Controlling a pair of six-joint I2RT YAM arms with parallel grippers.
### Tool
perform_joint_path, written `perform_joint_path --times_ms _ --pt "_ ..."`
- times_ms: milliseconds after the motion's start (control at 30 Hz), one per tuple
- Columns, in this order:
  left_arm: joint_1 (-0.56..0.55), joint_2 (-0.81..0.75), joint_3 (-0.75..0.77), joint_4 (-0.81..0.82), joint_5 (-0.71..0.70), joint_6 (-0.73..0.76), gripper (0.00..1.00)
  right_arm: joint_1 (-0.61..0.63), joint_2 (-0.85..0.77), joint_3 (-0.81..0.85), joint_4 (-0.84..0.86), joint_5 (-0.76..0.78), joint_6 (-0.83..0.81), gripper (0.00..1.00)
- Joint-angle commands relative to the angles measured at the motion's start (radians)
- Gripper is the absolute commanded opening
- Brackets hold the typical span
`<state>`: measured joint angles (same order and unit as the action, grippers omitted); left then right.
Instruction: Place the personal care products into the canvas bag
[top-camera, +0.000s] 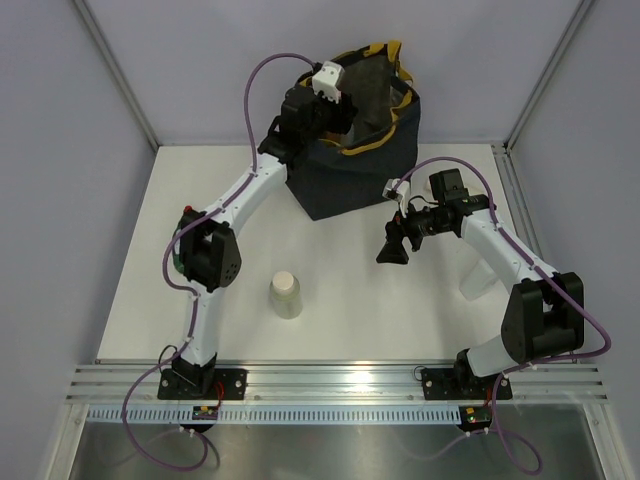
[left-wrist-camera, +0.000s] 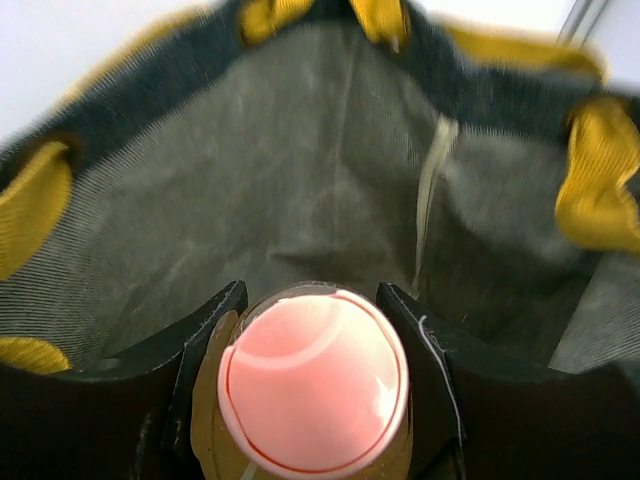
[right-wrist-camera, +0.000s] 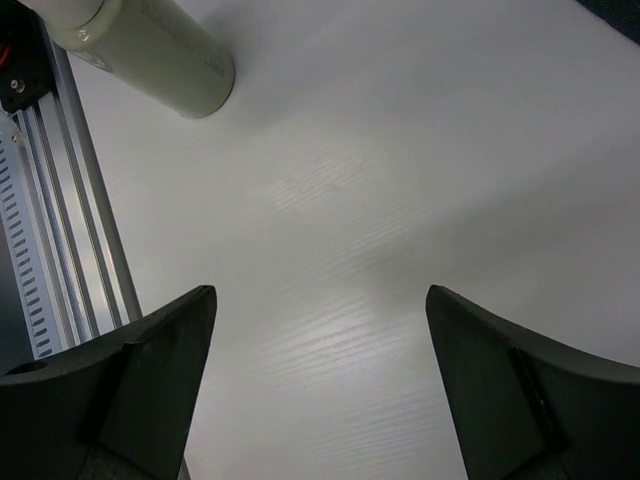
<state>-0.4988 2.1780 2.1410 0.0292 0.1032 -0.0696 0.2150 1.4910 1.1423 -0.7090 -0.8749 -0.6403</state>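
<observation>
The canvas bag (top-camera: 365, 165), dark navy with a mustard rim, stands upright at the back of the table. My left gripper (top-camera: 338, 100) hangs over its open mouth, shut on a peach bottle with a pink cap (left-wrist-camera: 315, 380). In the left wrist view the gripper (left-wrist-camera: 312, 292) points across into the bag's grey lining (left-wrist-camera: 300, 180). A cream bottle (top-camera: 285, 295) stands on the table in front of the bag, and shows in the right wrist view at the top left (right-wrist-camera: 150, 50). My right gripper (top-camera: 393, 245) is open above bare table (right-wrist-camera: 320, 295), holding nothing.
Yellow handles (left-wrist-camera: 600, 170) flop over the bag's rim. An aluminium rail (top-camera: 340, 385) runs along the near edge, also seen as a rail (right-wrist-camera: 60, 250) beside the right gripper. A faint pale object (top-camera: 477, 280) lies by the right forearm. Walls enclose the table.
</observation>
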Motion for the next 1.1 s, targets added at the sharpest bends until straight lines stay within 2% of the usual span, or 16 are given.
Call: perform_joint_path --times_ms 0,267,367,400,533,633,1067 --pt "0.008 -0.011 -0.039 0.077 0.039 0.099 0.0 0.0 -0.008 0.042 -0.014 0.002 -0.025 0.94" --pt "0.009 0.057 -0.082 0.04 0.003 0.085 0.0 0.0 -0.008 0.042 -0.014 0.013 -0.025 0.94" --pt "0.008 0.057 -0.075 0.046 -0.017 0.074 0.26 0.0 -0.003 0.042 -0.012 0.014 -0.024 0.94" --pt "0.011 0.055 -0.073 0.046 -0.019 0.044 0.5 -0.002 -0.002 0.043 -0.012 0.014 -0.025 0.94" --pt "0.019 0.049 -0.033 0.021 -0.016 -0.012 0.73 0.0 0.006 0.045 -0.015 0.017 -0.024 0.94" --pt "0.02 0.031 -0.003 0.024 -0.004 -0.039 0.81 -0.002 0.009 0.047 -0.015 0.019 -0.024 0.95" --pt "0.042 -0.141 0.045 0.051 0.018 -0.117 0.94 -0.084 -0.038 0.065 -0.033 -0.047 -0.015 0.95"
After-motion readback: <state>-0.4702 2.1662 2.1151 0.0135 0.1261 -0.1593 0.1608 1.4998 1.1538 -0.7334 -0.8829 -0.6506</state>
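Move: The pink-capped bottle is already in the left hand's fingers, over the left part of the canvas bag's mouth; the middle of that mouth lies about 4 cm ahead and 6 cm to the right, roughly 3 cm lower. The front yellow strap is some 6 cm back and 5 cm right, about 3 cm below; the white bottle is about 10 cm back, 29 cm right and 28 cm below. From the right hand the bag's mouth is some 32 cm ahead, 7 cm left and 15 cm higher. The pink-capped bottle, still gripped, is lowered almost straight down into the canvas bag by the left hand, about 11 cm, the fingers tipping down some 10 degrees. At the low point the fingers open wide and let go of the bottle; the empty hand then rises about 10 cm, back up towards the bag's mouth. ##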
